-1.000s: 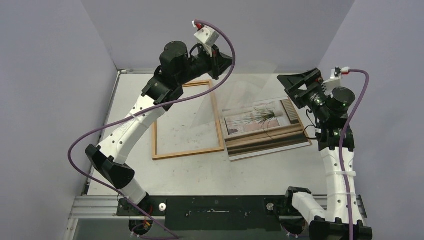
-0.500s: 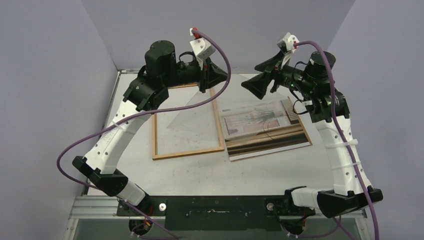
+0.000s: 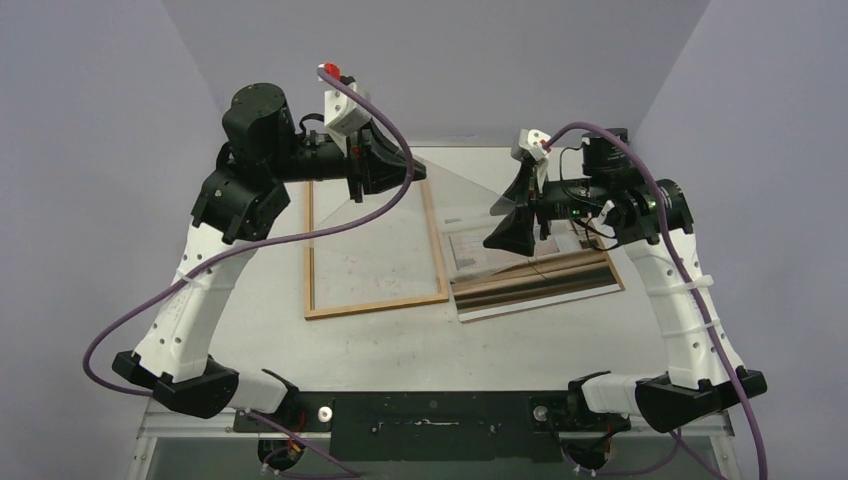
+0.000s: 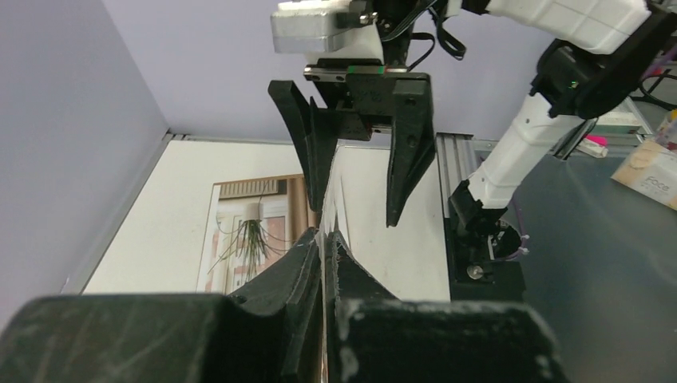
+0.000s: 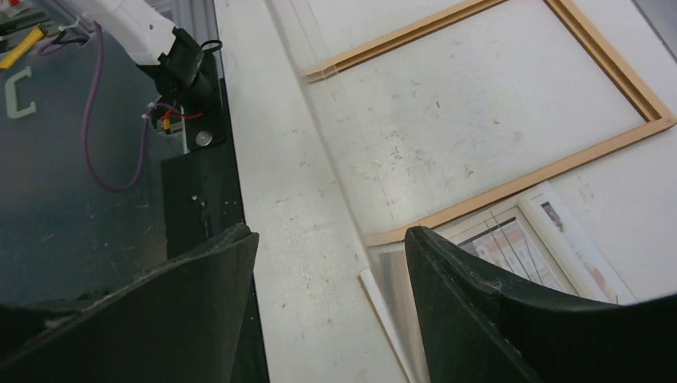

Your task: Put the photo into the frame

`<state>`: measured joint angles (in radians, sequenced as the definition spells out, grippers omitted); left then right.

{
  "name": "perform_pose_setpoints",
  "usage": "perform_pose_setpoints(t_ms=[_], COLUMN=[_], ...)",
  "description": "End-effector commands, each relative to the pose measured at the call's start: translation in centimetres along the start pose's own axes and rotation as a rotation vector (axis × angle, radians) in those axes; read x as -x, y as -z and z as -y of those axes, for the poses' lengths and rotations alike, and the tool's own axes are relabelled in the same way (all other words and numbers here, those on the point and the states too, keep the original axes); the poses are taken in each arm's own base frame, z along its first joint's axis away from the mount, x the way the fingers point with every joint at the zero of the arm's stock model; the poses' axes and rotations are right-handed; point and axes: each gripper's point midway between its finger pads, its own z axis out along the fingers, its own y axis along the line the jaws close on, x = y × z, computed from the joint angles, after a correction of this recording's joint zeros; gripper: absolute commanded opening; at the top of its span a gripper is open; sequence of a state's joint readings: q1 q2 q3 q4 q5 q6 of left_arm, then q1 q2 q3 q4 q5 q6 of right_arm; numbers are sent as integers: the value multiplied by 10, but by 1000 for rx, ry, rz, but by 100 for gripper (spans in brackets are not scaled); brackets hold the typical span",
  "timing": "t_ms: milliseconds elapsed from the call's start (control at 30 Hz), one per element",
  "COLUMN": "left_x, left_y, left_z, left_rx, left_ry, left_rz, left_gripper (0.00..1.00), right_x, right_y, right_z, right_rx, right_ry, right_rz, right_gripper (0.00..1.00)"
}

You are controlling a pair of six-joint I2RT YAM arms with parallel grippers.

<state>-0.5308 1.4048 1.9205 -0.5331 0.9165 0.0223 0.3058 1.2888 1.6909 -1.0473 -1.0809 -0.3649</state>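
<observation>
The orange-brown frame (image 3: 375,303) lies flat on the table, left of centre, with bare table showing inside it. The photo (image 3: 535,280) lies face up just right of it, plant picture visible (image 4: 251,239). My left gripper (image 3: 405,168) hovers over the frame's far end, shut on the edge of a clear, nearly invisible pane (image 4: 331,191) held on edge. My right gripper (image 3: 505,225) hangs open above the photo's left part, its fingers (image 4: 407,152) on either side of the pane's far end. In the right wrist view the right gripper (image 5: 331,235) is wide apart above the frame (image 5: 511,187) and photo (image 5: 519,239).
A black mounting rail (image 3: 430,412) runs along the near table edge between the arm bases. Lilac walls close in the table on the left, back and right. Purple cables (image 3: 370,205) loop off both wrists.
The left arm swung left, carrying the clear pane over the frame. The right gripper came forward, left and down to the pane's other end, and its jaws have narrowed a little.
</observation>
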Motion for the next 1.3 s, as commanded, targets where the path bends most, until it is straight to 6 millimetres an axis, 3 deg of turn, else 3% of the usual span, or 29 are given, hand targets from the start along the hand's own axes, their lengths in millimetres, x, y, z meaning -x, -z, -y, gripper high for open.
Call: perform_pose_setpoints(t_ms=[0,267,500,600,700,800,967,1133,1167,1200,1267], left_x=[23,15,20,23,25,29,34,32,31,30,28], left_y=[13,19,23,24,24,26,29,30,30,31,32], left_z=[26,29,33,35,38,41,43,34,31,29,21], left_rx=[-95,-103,-99,-108,-127,-140,-147,-89,-72,-56,-4], left_ry=[-48,-53,-78,-85,-91,-103,-119,-112,-112,-112,-110], left_rz=[66,56,79,87,94,105,126,129,130,130,130], left_gripper=[0,0,0,0,0,0,0,0,2,13,49], right_x=[0,12,13,13,12,10,6,6,6,5,5], right_y=[6,16,18,18,16,11,5,7,7,7,8], right_z=[-23,-38,-45,-47,-48,-49,-53,-55,-54,-54,-52], right_rx=[61,65,68,72,79,97,128,117,110,104,91], right_ry=[61,93,85,85,85,75,62,62,61,58,55], right_rz=[-28,2,1,0,-3,-12,-32,-38,-40,-42,-42], right_gripper=[62,36,11,11,29,31,23,5,0,0,0])
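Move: The clear sheet already hangs pinched in the left gripper. Its free edge, where the right fingers will shut, is about 5 cm back from the right fingertips, level with them in height and to the side; from the left hand that spot is some 9 cm right, 7 cm back and 12 cm down. The photo lies on the table roughly 13 cm ahead of the right hand, 16 cm right and 38 cm below; the empty frame is about 24 cm ahead, 21 cm left, equally low. Draw the open right gripper back about 5 cm so the clear sheet's edge comes between its fingers. Nearly close them on the way, let them part a little, then shut them fully on the sheet. Meanwhile keep the left hold, easing that gripper back about 3 cm and slightly left with a small clockwise turn, and begin opening its fingers only once the right has pinched. ##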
